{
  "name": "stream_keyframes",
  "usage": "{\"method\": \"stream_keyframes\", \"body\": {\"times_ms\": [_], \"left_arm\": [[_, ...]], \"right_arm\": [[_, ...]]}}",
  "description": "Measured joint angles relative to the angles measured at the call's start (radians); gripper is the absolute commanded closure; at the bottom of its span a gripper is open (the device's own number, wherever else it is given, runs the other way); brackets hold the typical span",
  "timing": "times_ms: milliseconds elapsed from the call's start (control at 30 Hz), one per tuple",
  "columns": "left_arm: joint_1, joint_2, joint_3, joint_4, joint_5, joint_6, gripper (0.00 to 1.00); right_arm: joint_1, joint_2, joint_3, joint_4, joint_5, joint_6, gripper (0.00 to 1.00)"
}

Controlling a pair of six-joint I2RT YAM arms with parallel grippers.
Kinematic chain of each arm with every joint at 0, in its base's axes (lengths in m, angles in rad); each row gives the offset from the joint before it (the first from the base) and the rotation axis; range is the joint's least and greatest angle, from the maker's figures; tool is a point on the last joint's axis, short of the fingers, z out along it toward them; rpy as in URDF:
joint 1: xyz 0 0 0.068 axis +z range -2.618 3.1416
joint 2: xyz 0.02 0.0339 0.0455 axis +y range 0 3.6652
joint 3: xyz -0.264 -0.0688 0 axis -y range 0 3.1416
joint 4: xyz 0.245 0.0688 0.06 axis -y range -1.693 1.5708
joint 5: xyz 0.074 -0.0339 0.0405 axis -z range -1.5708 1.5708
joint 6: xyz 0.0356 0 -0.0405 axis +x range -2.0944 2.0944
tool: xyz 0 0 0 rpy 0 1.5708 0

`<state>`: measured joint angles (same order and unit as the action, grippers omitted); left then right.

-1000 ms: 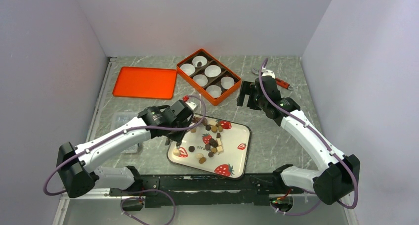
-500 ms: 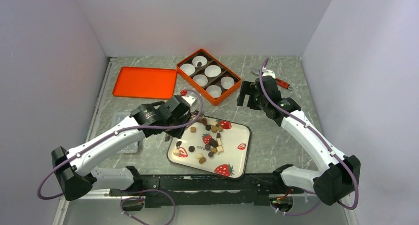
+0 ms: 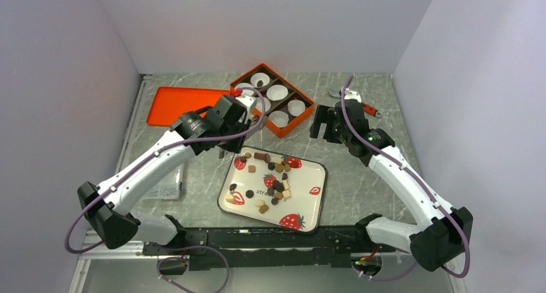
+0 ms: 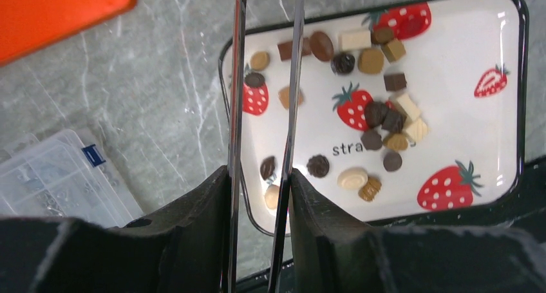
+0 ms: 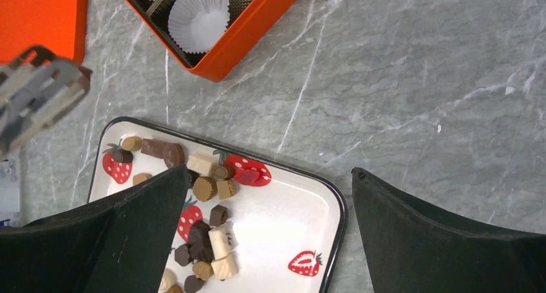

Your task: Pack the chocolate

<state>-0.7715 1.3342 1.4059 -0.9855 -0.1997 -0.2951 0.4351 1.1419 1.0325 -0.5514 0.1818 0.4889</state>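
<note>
The chocolate [image 3: 273,177] is a scatter of small dark, light brown and cream pieces on a white strawberry-print tray [image 3: 309,196]. It also shows in the left wrist view [image 4: 376,116] and the right wrist view [image 5: 206,190]. My left gripper [image 3: 222,148] [image 4: 259,172] is shut on metal tweezers [image 4: 237,80], raised over the tray's back left corner. The tweezer tips run out of the left wrist view. My right gripper [image 3: 320,122] [image 5: 269,170] is open and empty, above the table behind the tray's right end.
An orange box [image 3: 293,120] with white paper cups stands behind the tray; its back cup holds one dark piece [image 3: 259,81]. Its orange lid [image 3: 187,106] lies to the left. A clear plastic case [image 3: 164,183] sits left of the tray. A red-handled tool [image 3: 366,107] lies at back right.
My left arm has risen off the tray and swung back toward the orange box, still gripping the tweezers. The right arm has hardly moved.
</note>
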Motion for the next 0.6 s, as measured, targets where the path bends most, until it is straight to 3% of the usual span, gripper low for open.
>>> {"method": "stream_keyframes", "body": {"times_ms": [600], "left_arm": [[0.248,0.351,0.340,0.063,-0.016,0.077,0.60]], "right_arm": [[-0.003,0.000,0.000,0.000,-0.005,0.000,0.00]]}}
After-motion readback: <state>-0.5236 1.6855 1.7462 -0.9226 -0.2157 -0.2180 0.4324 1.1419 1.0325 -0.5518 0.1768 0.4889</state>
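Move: The left hand already holds a brown chocolate; the paper cup at the box's left corner lies about 13 cm ahead, 5 cm to its left and some 9 cm below. The filled far cup is 16 cm straight ahead, the cup nearer in 9 cm straight ahead, and the empty red tray 8 cm ahead and 18 cm left. From the right hand, that corner cup lies roughly 6 cm ahead, 16 cm left, 7 cm below. Left hand sweeps the pinched chocolate forward about 13 cm towards the box's left-corner cup, turning some 10 degrees counter-clockwise. ##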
